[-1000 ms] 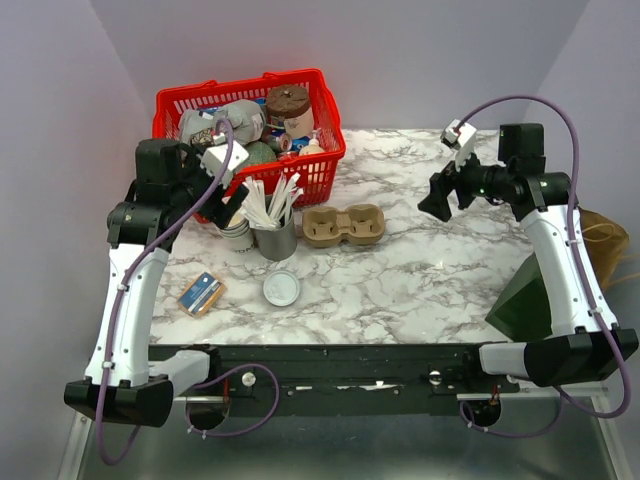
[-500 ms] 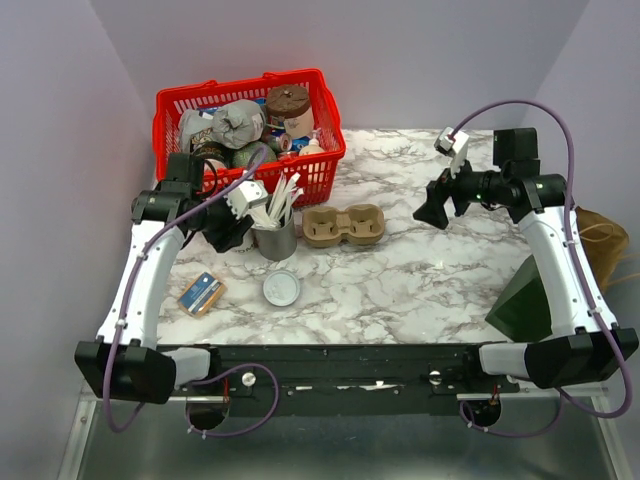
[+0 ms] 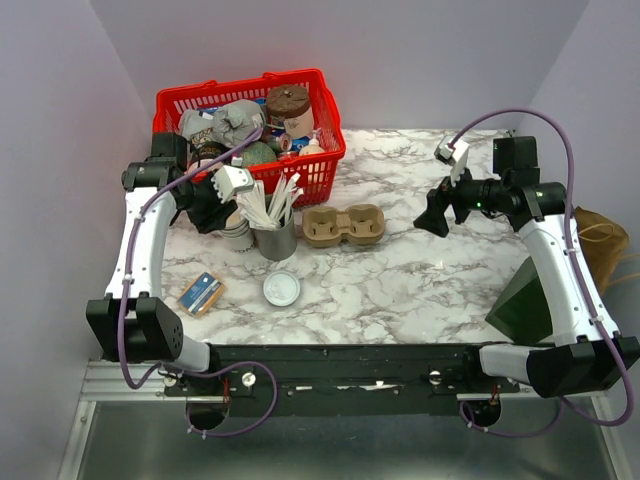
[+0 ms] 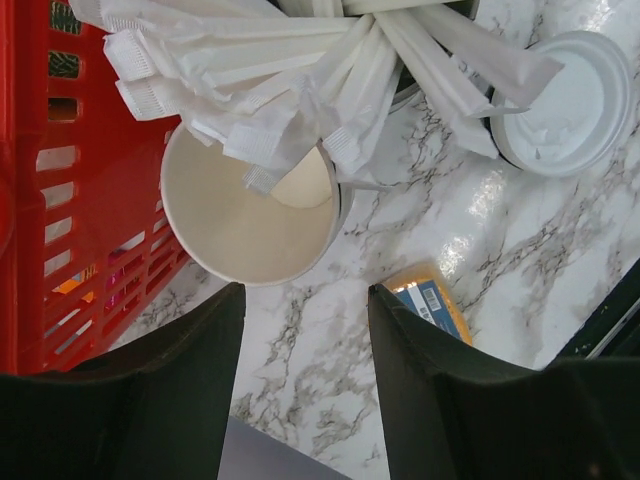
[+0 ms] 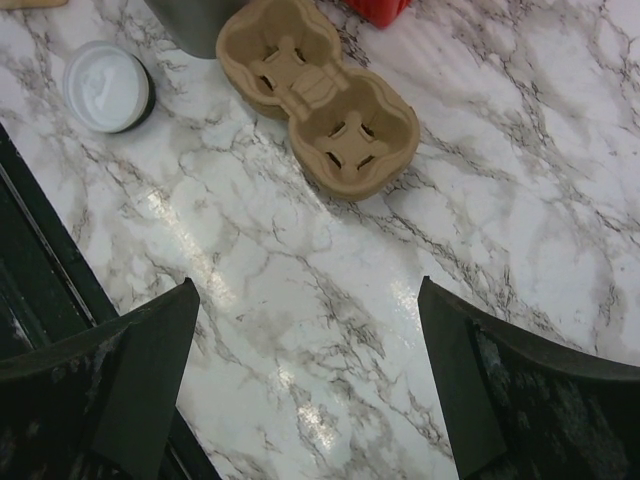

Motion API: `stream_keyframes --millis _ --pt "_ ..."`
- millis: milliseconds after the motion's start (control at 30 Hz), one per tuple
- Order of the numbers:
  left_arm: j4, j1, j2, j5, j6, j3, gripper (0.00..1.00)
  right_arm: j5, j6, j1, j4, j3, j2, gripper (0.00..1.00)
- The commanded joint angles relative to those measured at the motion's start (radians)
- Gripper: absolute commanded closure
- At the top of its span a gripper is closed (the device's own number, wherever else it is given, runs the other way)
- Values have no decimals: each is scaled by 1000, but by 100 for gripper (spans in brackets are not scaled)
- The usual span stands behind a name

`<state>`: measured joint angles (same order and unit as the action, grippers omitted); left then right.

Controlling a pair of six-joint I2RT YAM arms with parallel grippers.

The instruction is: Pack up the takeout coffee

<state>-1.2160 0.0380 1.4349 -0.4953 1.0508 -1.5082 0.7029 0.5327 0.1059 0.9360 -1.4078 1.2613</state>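
No lidded takeout coffee shows in any view. A lidless paper cup [image 4: 240, 230], cream inside, stands beside the red basket [image 4: 40, 200], partly under wrapped straws [image 4: 300, 80]. My left gripper [image 4: 305, 300] hangs open just short of that cup, with only marble between its fingers; from above it [image 3: 212, 208] is at the cup's [image 3: 237, 236] left. A loose flat white lid [image 3: 281, 289] lies nearer the front. My right gripper [image 5: 310, 300] is wide open and empty over bare marble, to the right [image 3: 432, 212] of the cardboard cup carrier [image 3: 343, 226].
A grey holder [image 3: 277, 243] of straws stands by the cup. The red basket [image 3: 165, 105] of goods fills the back left. An orange and blue packet [image 3: 202, 294] lies front left. A brown bag [image 3: 603, 240] and a dark green bag [image 3: 524, 300] sit at the right edge.
My left arm has swung its gripper towards the basket and the cup, and its jaws have narrowed. The right gripper has drifted slightly towards the front and down.
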Motion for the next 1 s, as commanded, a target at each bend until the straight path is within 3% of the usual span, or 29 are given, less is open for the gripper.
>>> stream_keyframes --millis 0,967 --pt "-24 8 33 -83 90 -26 42 7 3 6 -9 12 -17 0" --pt "-17 8 160 -134 124 3 64 -25 7 6 -6 26 -5 0"
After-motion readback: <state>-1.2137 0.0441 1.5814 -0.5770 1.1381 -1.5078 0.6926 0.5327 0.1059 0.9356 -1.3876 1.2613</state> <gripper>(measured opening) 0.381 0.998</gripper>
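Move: The stack of white paper cups is just below the left hand, its middle about 5 cm ahead, 3 cm to the right and some 11 cm down. The straw holder stands roughly 10 cm to the right of the stack. The lid lies about 8 cm back and 14 cm right of the hand, the blue-and-tan card 10 cm back and 6 cm left, both some 16 cm lower. From the right hand the cups are about 48 cm left and 7 cm ahead. Downward, easing off as it goes, the left hand sinks about 4 cm towards the near rim of the top cup, edging forward 1.5 cm and slightly right. Its fingers close from somewhat over half open to a bit over a third, coming to straddle the cup's wall, one over the inside and one outside; a firm pinch can't be seen yet. The wrist tips only some 5 degrees. ##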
